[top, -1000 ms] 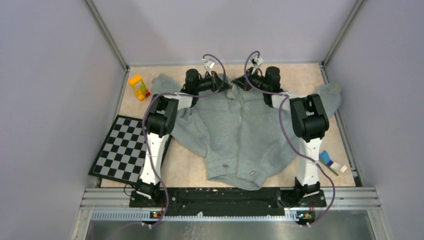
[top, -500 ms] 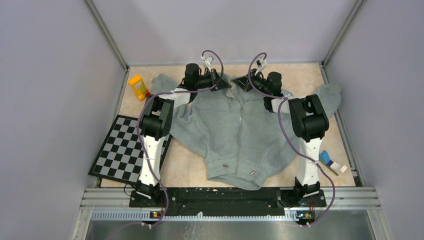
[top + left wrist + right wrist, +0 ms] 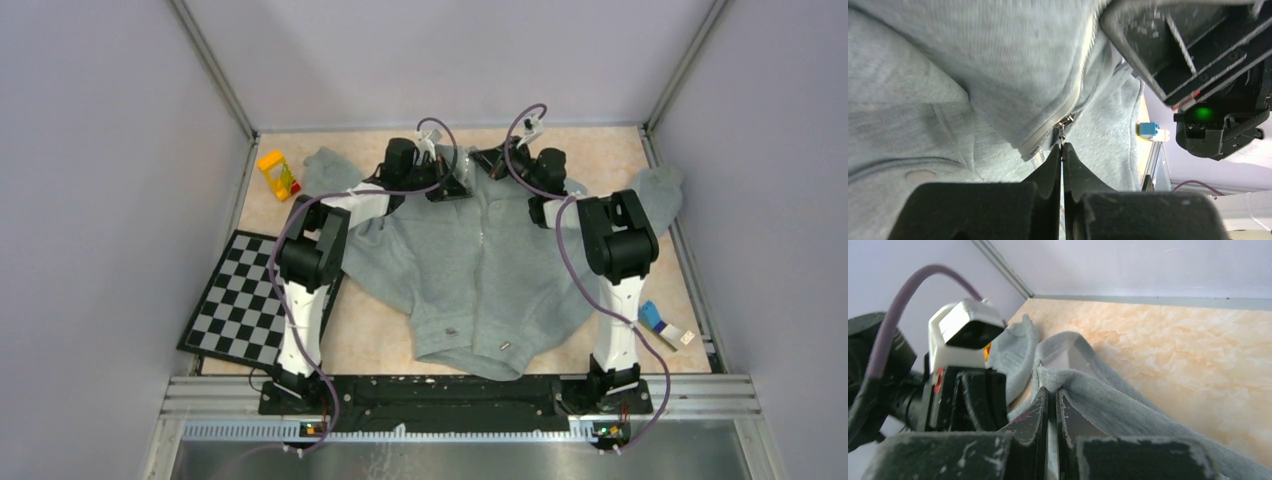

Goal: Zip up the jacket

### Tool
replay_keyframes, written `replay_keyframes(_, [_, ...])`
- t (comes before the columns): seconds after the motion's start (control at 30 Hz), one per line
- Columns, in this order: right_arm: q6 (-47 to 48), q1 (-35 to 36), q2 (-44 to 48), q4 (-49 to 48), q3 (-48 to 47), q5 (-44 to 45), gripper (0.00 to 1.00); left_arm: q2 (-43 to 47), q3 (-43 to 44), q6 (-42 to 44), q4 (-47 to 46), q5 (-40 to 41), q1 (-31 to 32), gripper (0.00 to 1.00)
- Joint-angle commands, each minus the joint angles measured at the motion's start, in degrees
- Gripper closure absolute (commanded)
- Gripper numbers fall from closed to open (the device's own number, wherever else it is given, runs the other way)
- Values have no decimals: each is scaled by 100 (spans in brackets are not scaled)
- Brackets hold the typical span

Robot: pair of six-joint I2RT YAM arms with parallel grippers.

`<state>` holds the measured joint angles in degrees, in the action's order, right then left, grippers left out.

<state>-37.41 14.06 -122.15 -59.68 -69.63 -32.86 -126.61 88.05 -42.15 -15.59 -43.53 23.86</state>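
Note:
The grey jacket (image 3: 480, 270) lies flat on the table, collar at the far side and hem toward the arm bases. My left gripper (image 3: 458, 186) is at the upper chest, on the centre zipper (image 3: 482, 235). In the left wrist view my left gripper (image 3: 1062, 146) is shut on the small metal zipper pull (image 3: 1063, 134) under the slider (image 3: 1064, 121). My right gripper (image 3: 480, 156) is at the collar. The right wrist view shows my right gripper (image 3: 1050, 390) shut on a fold of the jacket's collar edge (image 3: 1068, 377), lifted slightly.
A checkerboard (image 3: 245, 295) lies left of the jacket, and a yellow toy (image 3: 278, 174) stands at the far left. A blue and white block (image 3: 655, 318) sits by the right arm's base. Enclosure walls (image 3: 120, 200) close in the table on three sides.
The left gripper has moved nearer along the jacket's upper chest at the centre zipper. The right gripper has stayed shut at the collar and barely shifted.

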Motion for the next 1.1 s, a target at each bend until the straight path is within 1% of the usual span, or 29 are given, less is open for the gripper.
replay_keyframes(0.0, [-256, -146, 472, -766, -190, 724, 100, 697, -382, 467, 932, 170, 323, 100])
replay_keyframes(0.1, [-316, -206, 452, -732, -187, 979, 100, 900, -596, 750, 1495, 246, 508, 100])
replay_keyframes(0.2, [-400, -238, 378, -755, -215, 1261, 100, 1213, -1115, 786, 1533, 321, 640, 100])
replay_keyframes(0.4, [-189, -246, 208, -326, -637, 1718, 100, 2046, -2317, 590, 1533, 753, 1090, 100])
replay_keyframes(0.57, [-52, -255, 103, -285, -715, 1748, 100, 2892, -3336, 288, 1868, 1009, 1484, 100])
replay_keyframes(0.67, [77, -271, 29, -107, -809, 1757, 100, 3340, -3862, -56, 1875, 1128, 1806, 100])
replay_keyframes(0.73, [100, -272, 1, -141, -795, 1726, 100, 3602, -4061, -192, 1926, 1148, 1970, 100])
replay_keyframes(0.8, [100, -278, -2, -184, -747, 1663, 100, 3823, -4147, -236, 1800, 1052, 1991, 100])
replay_keyframes(0.9, [188, -276, 39, -176, -669, 1449, 100, 3893, -3861, 76, 1606, 818, 1898, 100])
replay_keyframes(0.93, [205, -274, 54, -182, -640, 1382, 100, 3825, -3681, 158, 1485, 789, 1815, 93])
replay_keyframes(0.97, [216, -278, 71, -216, -606, 1327, 100, 3729, -3477, 218, 1430, 819, 1710, 83])
replay_keyframes(1.0, [225, -273, 89, -246, -568, 1270, 100, 3618, -3238, 237, 1352, 876, 1577, 71])
replay_keyframes(1.07, [240, -280, 147, -248, -472, 1279, 100, 3358, -2905, 349, 1040, 1115, 1374, 43])
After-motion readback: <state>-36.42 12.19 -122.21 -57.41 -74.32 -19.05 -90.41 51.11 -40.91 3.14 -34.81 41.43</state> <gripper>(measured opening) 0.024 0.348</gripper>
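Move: My left fingers already pinch the zipper pull, with the slider about 2 cm to the right of them. The zipper's collar end lies about 35 cm back, level sideways and some 10 cm lower; beside it one metal tab sits 31 cm back and 6 cm left, another 34 cm back and 5 cm right, both equally low. My right hand keeps the hem pinched; the pull is roughly 8 cm back from it, straight in line and 5 cm below. I sweep my left hand, starting with the zipper pull pinched, back about 28 cm along the zipper towards the collar end, sinking some 5 cm and tipping the fingertips more steeply down; at the end I open those fingers partway while lifting and easing forward. Meanwhile my right hand keeps its pinch and draws the hem forward, right and slightly up, away from the collar end, turning clockwise. ##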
